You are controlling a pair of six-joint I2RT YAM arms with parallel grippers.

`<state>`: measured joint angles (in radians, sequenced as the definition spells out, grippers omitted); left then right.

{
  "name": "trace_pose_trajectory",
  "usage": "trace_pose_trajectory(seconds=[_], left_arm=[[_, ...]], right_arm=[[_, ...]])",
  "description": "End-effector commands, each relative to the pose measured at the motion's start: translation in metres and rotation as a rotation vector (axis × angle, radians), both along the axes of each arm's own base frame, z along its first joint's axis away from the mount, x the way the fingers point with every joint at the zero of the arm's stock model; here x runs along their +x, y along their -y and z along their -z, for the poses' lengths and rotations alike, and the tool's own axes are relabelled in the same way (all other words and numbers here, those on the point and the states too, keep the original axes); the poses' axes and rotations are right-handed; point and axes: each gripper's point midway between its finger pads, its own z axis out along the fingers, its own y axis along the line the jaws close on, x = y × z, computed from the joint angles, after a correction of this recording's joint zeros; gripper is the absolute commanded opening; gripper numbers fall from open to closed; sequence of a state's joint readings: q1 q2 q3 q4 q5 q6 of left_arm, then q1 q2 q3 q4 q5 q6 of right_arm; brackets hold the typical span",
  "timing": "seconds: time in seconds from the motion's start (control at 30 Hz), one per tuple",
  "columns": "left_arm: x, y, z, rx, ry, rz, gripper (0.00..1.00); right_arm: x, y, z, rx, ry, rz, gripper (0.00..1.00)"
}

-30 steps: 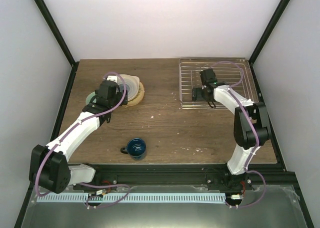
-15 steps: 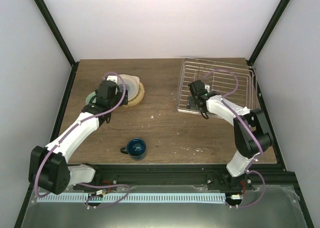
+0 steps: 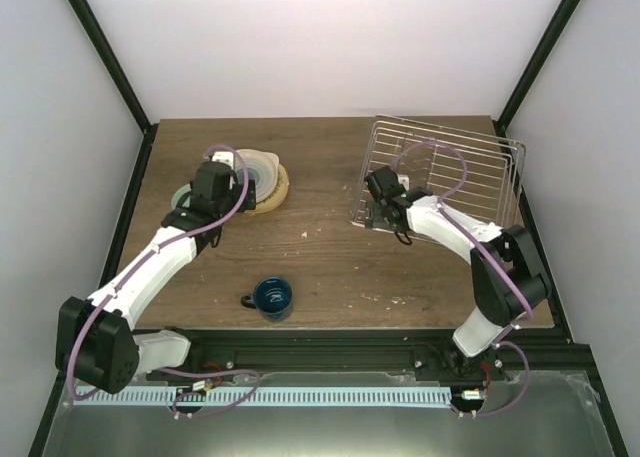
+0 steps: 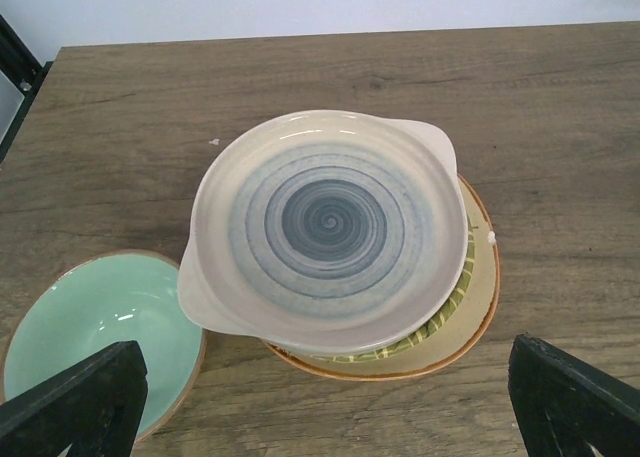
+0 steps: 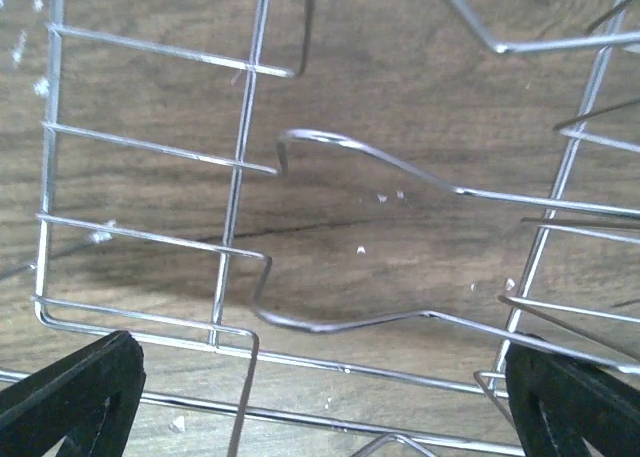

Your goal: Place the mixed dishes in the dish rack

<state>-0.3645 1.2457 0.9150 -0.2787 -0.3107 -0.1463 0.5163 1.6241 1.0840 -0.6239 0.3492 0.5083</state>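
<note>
The dish rack (image 3: 490, 177), silver wire, stands tipped at the back right, its right side lifted off the table. My right gripper (image 3: 381, 205) is at its near left corner, open, with rack wires (image 5: 240, 177) running between the wide-spread fingers (image 5: 70, 397). At the back left a cream plate with teal rings (image 4: 330, 227) tops a stack (image 3: 264, 177) over a lime green plate (image 4: 455, 299) and a tan one (image 4: 482, 287). A mint bowl (image 4: 90, 327) sits beside it. My left gripper (image 4: 320, 417) hovers open just short of the stack. The dark blue mug (image 3: 271, 295) stands near the front.
Black frame posts rise at both back corners, and white walls close in the table (image 3: 320, 247) on three sides. The tipped rack's right edge reaches over the table's right border. Crumbs dot the wood near the middle and front.
The right gripper has moved left and nearer, and the rack came with it, sliding left and tipping up on its right side. The left arm has hardly moved.
</note>
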Motion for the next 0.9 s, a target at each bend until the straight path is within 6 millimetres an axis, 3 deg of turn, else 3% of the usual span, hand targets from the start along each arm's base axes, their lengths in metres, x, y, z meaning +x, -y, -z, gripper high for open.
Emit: trace_pose_trajectory(seconds=[0.0,0.3,0.5,0.73,0.87], left_arm=[[0.001,0.002,-0.02,-0.025,0.041,0.003,1.0],[0.001,0.002,-0.018,-0.022,0.037,0.004,1.0],[0.002,0.019,-0.015,-0.064,0.016,0.079,1.0],[0.011,0.071,-0.027,-0.191,-0.004,0.269,1.0],[0.019,0.114,-0.039,-0.166,0.0,0.358,1.0]], right_arm=[[-0.005,-0.006,-0.005,-0.06,-0.026,-0.057,1.0],[-0.002,0.015,-0.008,-0.152,-0.015,0.003,1.0],[0.003,0.026,-0.029,-0.197,0.038,0.044,1.0],[0.022,0.018,-0.096,-0.147,0.187,0.027,1.0],[0.027,0.031,-0.123,-0.092,0.236,0.06,1.0]])
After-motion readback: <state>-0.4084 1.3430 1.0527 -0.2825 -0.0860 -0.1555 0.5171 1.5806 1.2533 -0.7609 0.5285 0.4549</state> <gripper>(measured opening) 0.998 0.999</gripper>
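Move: The dish rack sits askew under the right hand, whose open fingers are down at its near-left corner; its middle is roughly 11 cm right, 6 cm ahead and 4 cm lower. From the left hand it lies some 47 cm right, 6 cm ahead, 16 cm below. Also from the left hand, the plate stack is about 8 cm ahead and 1 cm right, the green bowl 14 cm left and 4 cm ahead, both some 17 cm down. Upward out of the rack's near-left corner goes the right hand, about 7 cm in all: first up and forward together, a pause, then slightly back and right, and a quicker lift, its left side dipping. Late on, the left hand swings right about 7 cm towards the rack, rising slightly and turning some 15 degrees clockwise. Both grippers stay wide open. ##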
